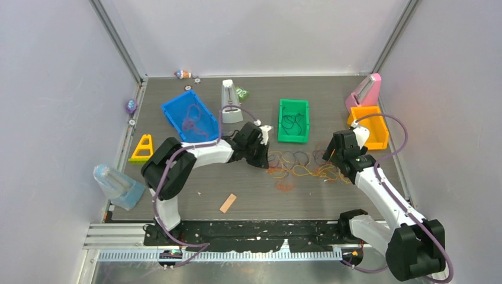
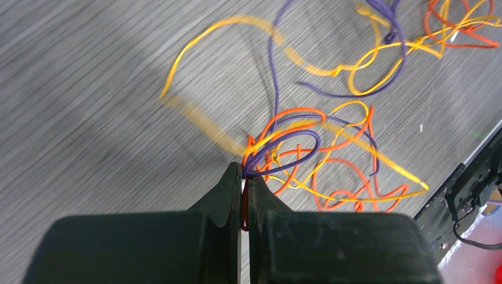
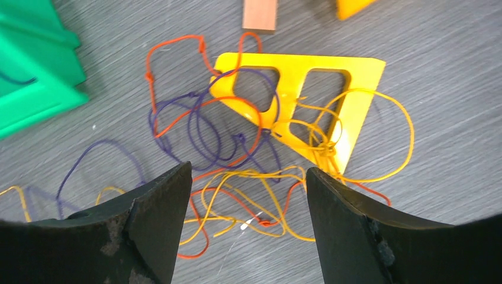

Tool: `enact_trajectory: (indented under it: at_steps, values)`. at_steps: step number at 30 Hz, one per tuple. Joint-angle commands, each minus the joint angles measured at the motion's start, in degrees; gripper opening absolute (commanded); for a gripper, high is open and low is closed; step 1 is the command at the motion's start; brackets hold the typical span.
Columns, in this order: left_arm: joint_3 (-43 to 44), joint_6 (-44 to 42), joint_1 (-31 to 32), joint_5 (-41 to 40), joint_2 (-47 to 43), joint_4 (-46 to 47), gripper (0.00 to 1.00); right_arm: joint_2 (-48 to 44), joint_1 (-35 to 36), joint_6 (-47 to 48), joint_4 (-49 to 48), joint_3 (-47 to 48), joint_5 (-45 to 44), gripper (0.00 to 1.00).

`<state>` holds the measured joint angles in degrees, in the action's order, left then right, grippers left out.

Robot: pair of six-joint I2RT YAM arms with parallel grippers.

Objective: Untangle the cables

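Note:
The cables (image 1: 299,161) lie as a loose tangle of orange-yellow, red-orange and purple strands on the grey mat between my two grippers. My left gripper (image 1: 264,157) is at the tangle's left end. In the left wrist view it (image 2: 244,173) is shut on a red strand and a purple one of the cables (image 2: 281,155), which fan out ahead of it. My right gripper (image 1: 338,168) is at the tangle's right end. In the right wrist view it (image 3: 248,171) is open and empty above the cables (image 3: 198,118), some of which lie across a yellow triangular frame (image 3: 355,77).
A green bin (image 1: 294,135) holds a dark cable and a blue bin (image 1: 177,112) a pinkish one. An orange bin (image 1: 370,127), a pink piece (image 1: 364,92), a white stand (image 1: 229,102), a yellow triangle (image 1: 142,149), a clear container (image 1: 115,184) and a tan stick (image 1: 228,203) stand around.

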<state>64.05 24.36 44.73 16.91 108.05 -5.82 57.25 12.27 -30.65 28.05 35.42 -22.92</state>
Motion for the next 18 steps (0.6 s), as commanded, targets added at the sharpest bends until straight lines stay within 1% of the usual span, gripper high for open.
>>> enact_trajectory:
  at_steps: [1,5,6,7,8,9,10,11,12,13,15,17,18]
  values:
    - [-6.1,0.8,-6.1,-0.7,-10.2,1.1,0.0,1.3,-1.6,-2.9,-0.8,-0.7,-3.2,0.76]
    - [-14.3,2.8,-12.8,2.8,-17.7,5.1,0.0,7.6,-1.6,-5.5,-2.7,-1.1,0.5,0.76]
    - [-16.2,3.2,-14.2,3.0,-19.6,6.2,0.0,9.2,-1.6,-5.9,-3.6,-1.3,1.5,0.72]
    - [-18.0,3.4,-14.9,2.9,-21.4,7.9,0.0,9.7,-1.6,-6.4,-4.4,-1.6,2.2,0.63]
    - [-19.4,3.4,-15.3,2.2,-23.0,9.0,0.0,10.6,-1.5,-6.7,-5.5,-1.9,3.5,0.59]
    - [-20.8,3.4,-15.5,1.0,-24.5,10.0,0.0,11.0,-1.3,-7.4,-5.8,-1.9,3.8,0.45]
    - [-21.7,3.5,-15.6,-0.2,-25.7,10.7,0.0,11.7,-0.9,-7.6,-5.7,-1.6,4.2,0.35]
    - [-22.2,3.4,-15.8,-1.1,-26.8,10.6,0.0,12.0,-0.5,-7.8,-5.4,-1.3,4.5,0.14]
    - [-22.5,3.2,-16.0,-1.9,-27.9,10.3,0.0,12.1,0.7,-8.1,-4.3,-0.4,5.4,0.1]
    - [-22.9,2.9,-16.0,-3.1,-29.1,10.3,0.0,11.9,1.6,-8.4,-3.2,0.1,6.1,0.06]
    - [-23.8,2.7,-16.1,-5.6,-30.6,10.1,0.0,10.8,6.6,-10.9,-1.5,1.4,7.4,0.05]
    - [-24.5,2.8,-16.2,-7.9,-31.9,9.7,0.0,9.5,15.9,-14.8,-1.5,2.7,8.7,0.05]
    - [-24.8,2.7,-16.3,-9.1,-32.5,9.6,0.0,9.4,18.2,-16.1,-1.8,3.6,10.3,0.05]
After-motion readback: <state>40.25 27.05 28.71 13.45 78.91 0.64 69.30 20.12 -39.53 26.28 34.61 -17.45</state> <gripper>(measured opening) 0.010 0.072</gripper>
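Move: Some 6 cm below the open right gripper, 1 cm to its left, lies the knotted purple cable; the yellow triangle is about 7 cm to that gripper's right, level with it, and the green bin roughly 15 cm ahead and 14 cm left. The left gripper already pinches its end of the tangle; the blue bin is about 20 cm ahead and 31 cm left of it, the white metronome 22 cm ahead and 14 cm left. Keep the left gripper shut on its cables and sweep it quickly left, about 13 cm, lifting it as it goes and turning some 20 degrees counter-clockwise, towards the blue bin's side. Meanwhile lower the right gripper about 6 cm, tipping it farther down, close on the purple cable just by its knot, then carry it some 5 cm left. ##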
